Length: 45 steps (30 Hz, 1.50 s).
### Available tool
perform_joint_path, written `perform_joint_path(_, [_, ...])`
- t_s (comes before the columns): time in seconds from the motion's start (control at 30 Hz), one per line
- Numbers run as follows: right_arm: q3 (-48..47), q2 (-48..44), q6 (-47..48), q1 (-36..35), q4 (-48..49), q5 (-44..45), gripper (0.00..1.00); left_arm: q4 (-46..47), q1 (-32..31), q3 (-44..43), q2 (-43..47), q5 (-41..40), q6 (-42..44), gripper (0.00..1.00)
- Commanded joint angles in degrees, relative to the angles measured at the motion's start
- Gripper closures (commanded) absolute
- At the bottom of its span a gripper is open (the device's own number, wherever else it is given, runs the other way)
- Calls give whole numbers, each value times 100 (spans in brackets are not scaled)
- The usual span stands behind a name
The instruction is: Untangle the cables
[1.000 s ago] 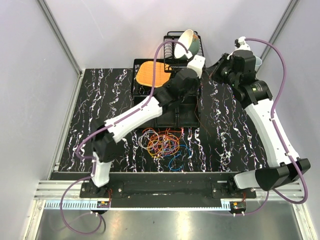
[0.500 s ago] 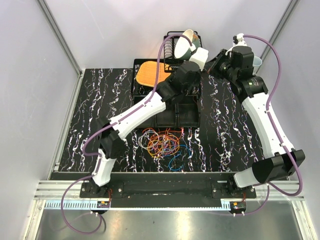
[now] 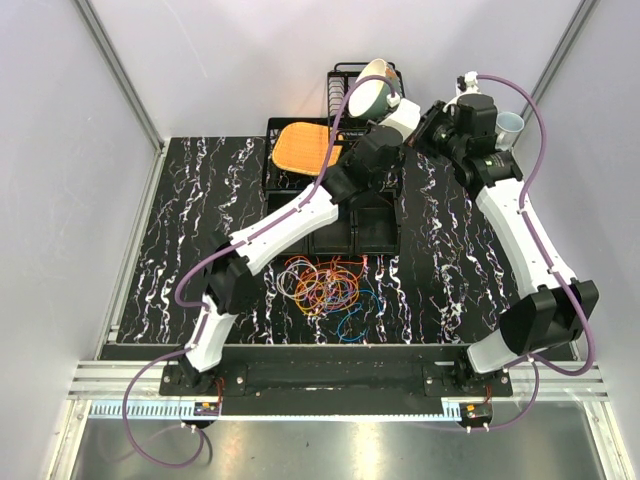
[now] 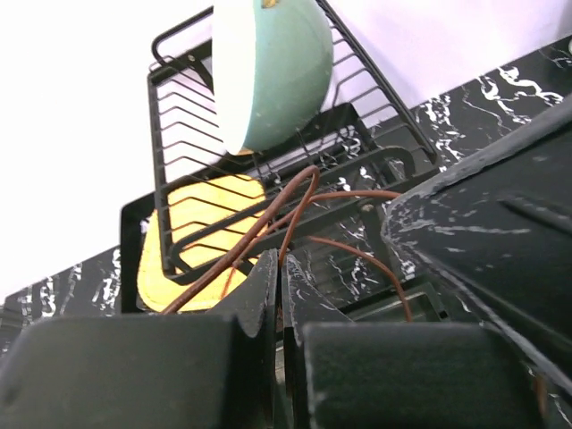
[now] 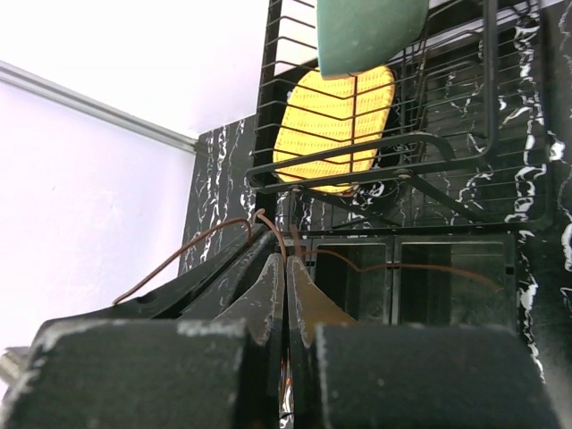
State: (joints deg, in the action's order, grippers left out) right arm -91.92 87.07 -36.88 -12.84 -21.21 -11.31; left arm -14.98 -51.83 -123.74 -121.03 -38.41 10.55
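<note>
A tangled heap of thin cables (image 3: 325, 285) in orange, red, blue, yellow and purple lies on the black marbled table near the front. Both arms reach to the back by the dish rack, where my left gripper (image 3: 408, 127) and right gripper (image 3: 428, 128) meet tip to tip. In the left wrist view my left gripper (image 4: 282, 261) is shut on a thin brown cable (image 4: 295, 201) that loops up from its tips. The right gripper (image 5: 286, 261) is shut on the same brown cable (image 5: 420, 265), with the left gripper's black fingers (image 5: 206, 277) just beside it.
A black wire dish rack (image 3: 345, 75) holding a tilted green bowl (image 3: 368, 88) stands at the back. An orange-yellow board (image 3: 303, 146) lies beside it. A black compartment tray (image 3: 350, 235) sits between the rack and the heap. A pale cup (image 3: 510, 123) stands at the back right.
Both arms have stretched further towards the back, and the two grippers have come closer together by the rack. The heap of cables has stayed where it was.
</note>
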Motion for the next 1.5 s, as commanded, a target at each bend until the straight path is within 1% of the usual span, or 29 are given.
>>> perform_joint_path(0.0, [-20,12,-56,27,460,-205,100,514,24,-150,-60,-377,404,100])
perform_joint_path(0.13, [340,-41,-56,89,583,-117,100,488,24,-168,-210,-395,335,100])
perform_joint_path(0.3, [973,-181,-135,352,645,-47,100,435,15,175,-210,-237,-148,100])
perform_joint_path(0.43, [1299,-287,-161,528,653,85,100,330,-2,430,-201,140,-658,100])
perform_joint_path(0.47, [1404,-339,-153,546,636,111,100,277,-2,473,-201,237,-903,100])
perform_joint_path(0.5, [1457,-357,-152,563,645,164,100,268,-11,596,-201,368,-1018,100])
perform_joint_path(0.53, [1553,-401,-135,572,636,190,100,268,-11,667,-193,666,-1037,100])
perform_joint_path(0.57, [1598,-418,-117,572,610,286,100,285,-11,737,-193,799,-1376,100])
perform_joint_path(0.63, [1773,-471,-109,581,592,322,100,303,-28,904,-210,1001,-1546,100])
perform_joint_path(0.97, [2143,-630,15,572,460,384,100,417,-2,1625,-333,1476,-2618,100])
perform_joint_path(1.03, [2204,-560,15,581,478,253,100,435,42,1757,-386,1800,-2750,97])
perform_joint_path(1.13, [2275,-376,-3,581,495,33,100,382,147,1819,-500,2030,-3110,94])
perform_joint_path(1.27, [2293,-103,6,511,478,-274,100,294,314,1889,-570,2311,-3366,91])
perform_joint_path(1.4, [2187,213,76,283,382,-205,100,242,349,1959,-536,2426,-3393,85])
perform_joint_path(1.43, [2109,327,85,247,320,-118,100,215,349,1977,-509,2418,-3384,74])
perform_joint_path(1.47, [2091,372,94,212,267,5,100,206,349,2064,-387,2409,-3392,68])
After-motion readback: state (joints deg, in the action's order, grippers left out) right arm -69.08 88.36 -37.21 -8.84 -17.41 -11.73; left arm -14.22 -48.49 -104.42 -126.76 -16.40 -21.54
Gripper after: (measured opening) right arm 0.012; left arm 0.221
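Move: Both hands already hold the brown cable up in front of the dish rack. The right-hand bin of the black tray lies some 30 cm below the left hand and about 8 cm back, roughly in line sideways. From the left hand, the bowl is about 17 cm ahead and 4 cm left, slightly higher; the cable tangle is some 23 cm back, 10 cm left and 32 cm down. That bin is about 8 cm back, 6 cm left and 33 cm below the right hand. The brown cable stays pinched in the shut right fingers as both hands sink from rack height towards the tray's right-hand bin. The left hand drops about 22 cm, drifting slightly back and right; its fingers tip down some 30 degrees and start to part near the end. The right hand drops about 17 cm, swinging right on the way and partly back left, its fingers tipping down about 20 degrees. ##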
